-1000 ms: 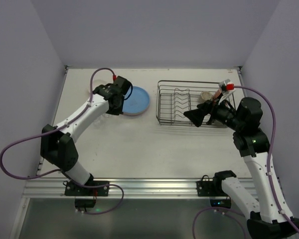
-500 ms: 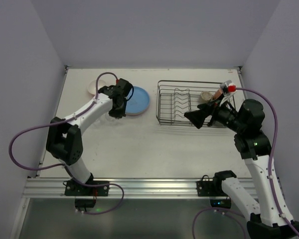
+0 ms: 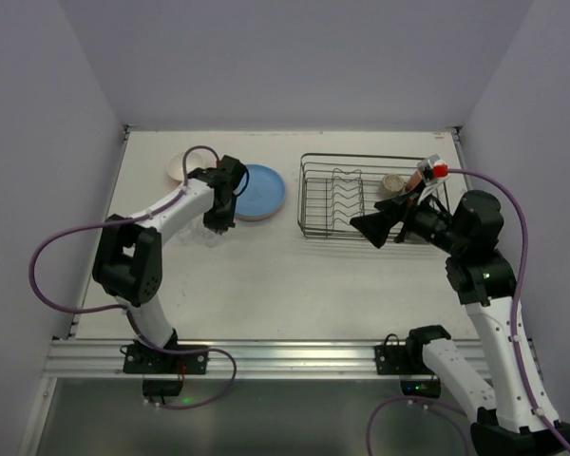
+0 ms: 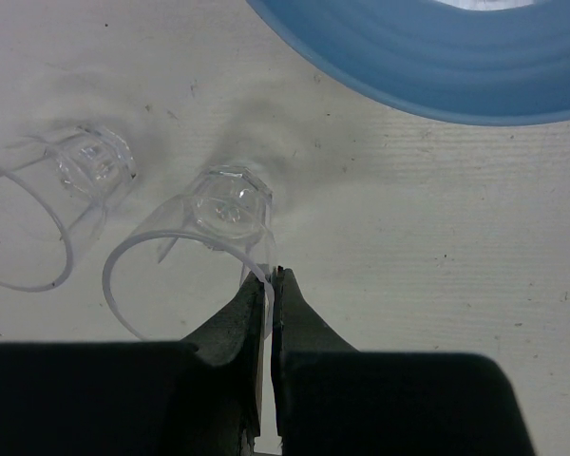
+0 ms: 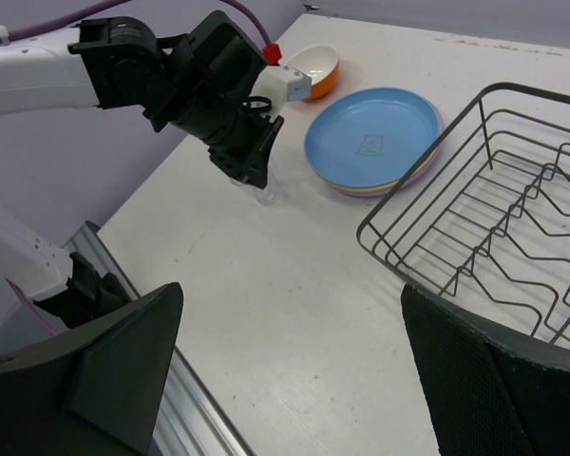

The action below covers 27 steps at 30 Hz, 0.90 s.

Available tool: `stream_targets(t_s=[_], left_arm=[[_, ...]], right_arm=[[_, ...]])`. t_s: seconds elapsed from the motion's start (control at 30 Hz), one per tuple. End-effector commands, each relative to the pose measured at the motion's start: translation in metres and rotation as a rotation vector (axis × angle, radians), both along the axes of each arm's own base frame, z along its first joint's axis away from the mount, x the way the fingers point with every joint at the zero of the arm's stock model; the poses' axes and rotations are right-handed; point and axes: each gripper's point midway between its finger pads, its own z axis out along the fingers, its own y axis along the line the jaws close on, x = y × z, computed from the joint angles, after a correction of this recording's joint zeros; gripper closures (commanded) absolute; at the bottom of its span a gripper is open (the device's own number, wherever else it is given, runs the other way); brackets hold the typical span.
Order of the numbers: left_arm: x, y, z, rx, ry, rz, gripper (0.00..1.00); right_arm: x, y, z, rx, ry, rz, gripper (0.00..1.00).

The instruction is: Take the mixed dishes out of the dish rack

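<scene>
My left gripper [image 4: 271, 277] is shut on the rim of a clear glass [image 4: 218, 223] that hangs low over the table just left of the blue plate [image 4: 437, 66]. A second clear glass [image 4: 85, 166] stands to its left. In the top view the left gripper [image 3: 218, 204] sits between the orange bowl [image 3: 180, 166] and the blue plate [image 3: 261, 190]. The blue plate lies on top of other plates [image 5: 413, 171]. The dish rack [image 3: 302, 195] holds a beige mug [image 3: 393, 182] at its right end. My right gripper [image 3: 370, 226] hovers wide open and empty at the rack's front right.
The right wrist view shows the left arm [image 5: 171, 66] over the table's left part and the rack's wire rim [image 5: 418, 166] at the right. A metal rail [image 3: 266, 356] runs along the near edge. Lilac walls enclose the table.
The left gripper has come lower and nearer with the glass. The right arm has not moved.
</scene>
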Motion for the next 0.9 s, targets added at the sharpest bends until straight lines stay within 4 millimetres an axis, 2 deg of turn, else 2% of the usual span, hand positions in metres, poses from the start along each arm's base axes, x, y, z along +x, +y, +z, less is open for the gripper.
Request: stream_targets(t_s=[0.0, 0.23, 0.63, 0.73, 0.77, 0.83, 0.87], left_arm=[[0.009, 0.003, 0.000, -0.014, -0.020, -0.010, 0.98], [0.010, -0.006, -0.005, -0.052, -0.010, -0.024, 0.97], [0.016, -0.003, -0.009, -0.030, -0.014, -0.009, 0.92], [0.017, -0.004, -0.007, -0.037, -0.027, -0.002, 0.82], [0.018, -0.004, -0.004, -0.041, -0.036, -0.002, 0.71], [0.019, -0.005, 0.000, -0.050, -0.052, 0.001, 0.63], [0.020, -0.007, 0.006, -0.062, -0.068, -0.003, 0.51]], right_arm=[[-0.001, 0.002, 0.007, -0.001, -0.045, 0.016, 0.01], [-0.002, 0.002, 0.005, -0.003, -0.045, 0.018, 0.01], [-0.003, 0.002, 0.004, -0.006, -0.044, 0.018, 0.01], [-0.002, 0.002, 0.004, -0.006, -0.044, 0.017, 0.01], [-0.003, 0.003, 0.003, -0.007, -0.044, 0.020, 0.01], [-0.002, 0.003, 0.002, -0.008, -0.040, 0.021, 0.01], [0.000, 0.003, 0.001, -0.010, -0.033, 0.017, 0.01]])
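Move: The left gripper already holds the clear glass by its rim wall: the glass's middle is about 3 cm to the hand's left, level with it in reach and 4 cm below. The second glass stands some 10 cm left and about 1 cm ahead; the blue plate lies about 12 cm ahead and 10 cm right. From the idle right hand, the held glass is roughly 35 cm left, 10 cm ahead and 30 cm below. Ease the left gripper, still pinching the glass's right rim wall, down about 1 cm and forward about 1 cm towards the blue plate, drifting slightly right away from the second glass. Then hold it nearly in place, fingers down, and open to a bit under half, so one finger is inside the rim and the other outside. ##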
